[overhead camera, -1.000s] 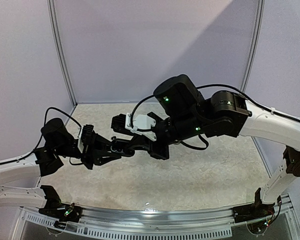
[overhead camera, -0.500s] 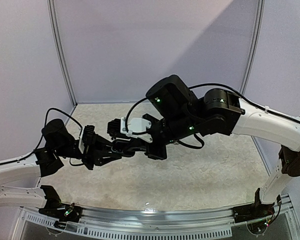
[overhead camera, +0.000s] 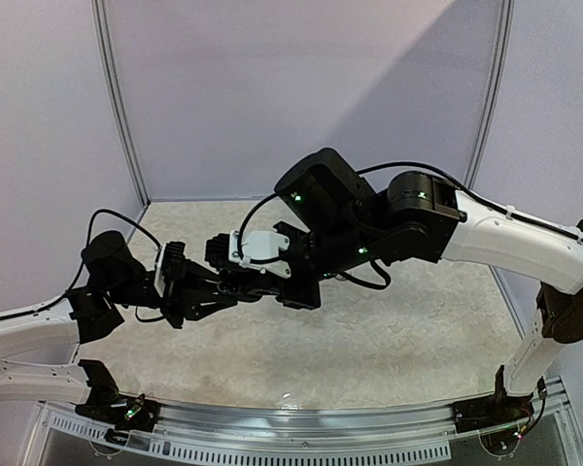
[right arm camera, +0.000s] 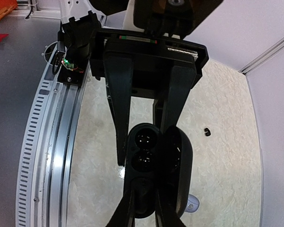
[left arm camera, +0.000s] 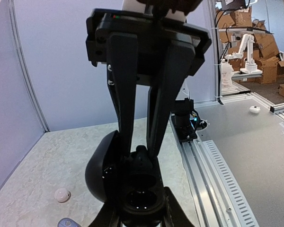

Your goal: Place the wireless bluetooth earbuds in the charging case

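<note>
My left gripper [left arm camera: 141, 209] is shut on the open black charging case [left arm camera: 141, 191], held above the table with its lid [left arm camera: 98, 166] swung to the left. The socket nearest that wrist [left arm camera: 139, 199] is empty. At the case's far end sits a black earbud [left arm camera: 142, 155], flanked closely by the fingertips of my right gripper [left arm camera: 142, 149]. Black on black hides whether those fingertips still press it. From the right wrist, two sockets [right arm camera: 146, 147] show beyond my right gripper [right arm camera: 148, 194]. In the top view both grippers meet at the case [overhead camera: 235, 284].
A round white object [left arm camera: 62, 195] lies on the mottled tabletop below the case, beside a bluish-grey object [left arm camera: 68, 222]. A small black piece [right arm camera: 207, 131] lies further off. The metal rail [left arm camera: 213, 165] runs along the table's near edge.
The right arm has swung left and lower, bringing its gripper further over the case. The left arm and the case have stayed still.
</note>
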You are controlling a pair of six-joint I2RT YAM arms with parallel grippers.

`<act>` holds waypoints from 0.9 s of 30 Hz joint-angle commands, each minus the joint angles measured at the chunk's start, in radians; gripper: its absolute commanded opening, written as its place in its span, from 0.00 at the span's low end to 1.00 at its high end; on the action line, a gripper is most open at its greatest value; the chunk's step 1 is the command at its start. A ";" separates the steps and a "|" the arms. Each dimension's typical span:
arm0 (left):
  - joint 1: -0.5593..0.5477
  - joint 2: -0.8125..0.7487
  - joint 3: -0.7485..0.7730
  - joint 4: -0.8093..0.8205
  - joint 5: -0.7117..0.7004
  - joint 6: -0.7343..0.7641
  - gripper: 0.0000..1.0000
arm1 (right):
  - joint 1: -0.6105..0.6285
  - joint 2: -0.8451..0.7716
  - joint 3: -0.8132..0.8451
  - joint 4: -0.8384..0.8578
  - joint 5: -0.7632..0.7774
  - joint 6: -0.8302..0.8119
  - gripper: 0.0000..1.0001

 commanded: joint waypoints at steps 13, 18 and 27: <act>0.001 -0.007 -0.017 0.036 -0.036 -0.129 0.00 | -0.013 -0.040 -0.017 0.042 0.032 0.024 0.27; 0.008 -0.009 -0.018 0.037 -0.081 -0.196 0.00 | -0.026 -0.138 -0.114 0.201 -0.049 0.062 0.30; 0.034 -0.008 0.006 0.066 -0.173 -0.299 0.00 | -0.100 -0.257 -0.241 0.396 -0.091 0.259 0.52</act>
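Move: The open black charging case is still in my left fingers, its middle about 2 cm right of the left hand point. My right fingertips are at the earbud in the case's right-hand end, so the case's middle is roughly 2 cm left of and 1 cm below the right hand. On the table, some 29 cm below the right hand, the blue case lies about 19 cm ahead and 7 cm to the right, the pale round case about 24 cm ahead and 18 cm right. I let go of the earbud: my already parted right fingers open wider almost in place around it, then I lift away from the charging case, about 7 cm up and a little to the right, the fingertips tipping up nearly 20 degrees. My left hand keeps its hold and eases the case some 2 cm forward, rolling its lid side down roughly 10 degrees. ##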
